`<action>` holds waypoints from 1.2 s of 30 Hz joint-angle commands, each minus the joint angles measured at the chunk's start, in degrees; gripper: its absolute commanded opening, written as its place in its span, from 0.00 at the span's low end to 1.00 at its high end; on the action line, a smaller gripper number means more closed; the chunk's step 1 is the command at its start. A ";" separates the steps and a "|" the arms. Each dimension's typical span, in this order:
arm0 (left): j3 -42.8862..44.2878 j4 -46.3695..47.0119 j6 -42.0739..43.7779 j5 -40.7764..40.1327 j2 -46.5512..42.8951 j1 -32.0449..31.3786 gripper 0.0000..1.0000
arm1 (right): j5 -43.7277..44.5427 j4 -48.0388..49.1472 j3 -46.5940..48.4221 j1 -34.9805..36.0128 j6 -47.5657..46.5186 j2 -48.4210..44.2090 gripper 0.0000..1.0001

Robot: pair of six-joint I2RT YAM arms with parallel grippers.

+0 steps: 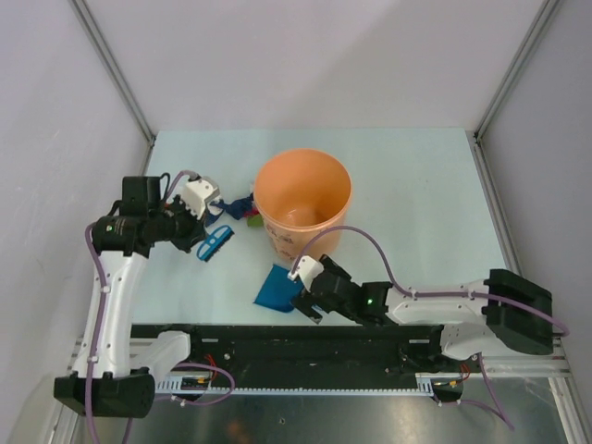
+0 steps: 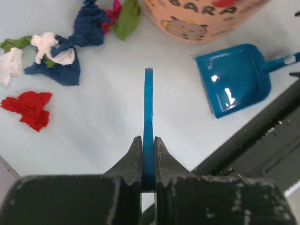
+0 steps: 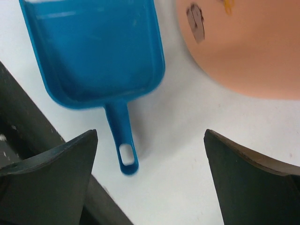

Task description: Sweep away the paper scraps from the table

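The paper scraps [image 2: 61, 47] lie in a loose heap on the pale table [image 1: 416, 185], left of an orange bucket; red, white, dark blue, green and magenta bits show, and in the top view they [image 1: 242, 209] are partly hidden. My left gripper [image 2: 148, 143] is shut on a blue brush [image 2: 148, 108], held edge-on just short of the scraps; it also shows in the top view [image 1: 215, 242]. My right gripper [image 3: 150, 140] is open over the handle of the blue dustpan [image 3: 93, 51], which lies flat on the table [image 1: 276, 289].
An orange bucket [image 1: 302, 201] stands mid-table, right of the scraps and just beyond the dustpan. The black front rail [image 1: 305, 342] runs along the near edge. Grey walls and metal rails [image 1: 111, 65] close in the sides.
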 commanded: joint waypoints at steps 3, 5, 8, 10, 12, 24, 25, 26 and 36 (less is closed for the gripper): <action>2.14 10.04 -1.04 -4.28 4.30 0.86 0.00 | -0.38 16.15 0.96 -1.38 -1.74 8.53 0.99; 2.84 10.75 -1.04 -5.25 5.09 0.86 0.00 | -2.04 16.33 0.87 -2.52 -1.03 9.59 0.94; 2.76 11.80 -0.52 -6.04 6.06 4.02 0.00 | -3.54 15.01 0.87 -3.40 0.11 10.39 0.89; 2.58 12.16 0.10 -6.92 7.03 6.03 0.00 | -4.07 13.78 0.87 -3.32 -0.06 10.83 0.88; 2.58 13.12 0.63 -7.36 8.25 7.97 0.00 | -5.03 12.29 0.87 -2.70 0.20 11.70 0.84; 6.27 23.66 -0.60 -17.29 19.76 14.66 0.00 | -3.98 4.63 1.31 1.43 6.09 12.41 0.72; 6.88 24.02 -1.56 -19.21 20.82 14.66 0.00 | -4.59 4.99 1.31 1.52 5.83 12.50 0.65; 8.02 25.33 -2.09 -20.10 23.01 14.84 0.00 | -4.95 5.42 1.31 1.43 5.48 12.59 0.50; 12.33 31.84 -5.88 -25.99 35.31 15.28 0.00 | -7.05 7.17 3.41 1.52 3.02 10.47 0.00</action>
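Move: The red scrap the held brush is bound for lies about 18 cm ahead of the left hand, 15 cm to its left and some 23 below; the white-and-green scraps are 8 cm farther out than it, the near blue scrap roughly 8 cm to its right. The dustpan handle is about 5 cm below the right hand, 2 back and 2 left; the scoop lies 3 cm ahead and 10 left, the orange basket some 18 ahead and 2 left. The dustpan's handle is pinched by the right fingers, which come down about 5 cm and ease a little left and slightly forward, then back, before closing from wide open. Meanwhile the left hand, still gripping the brush, swings roughly 24 cm forward and left in the air to above the red scrap, sinking a little and turning some 30 degrees counter-clockwise. ##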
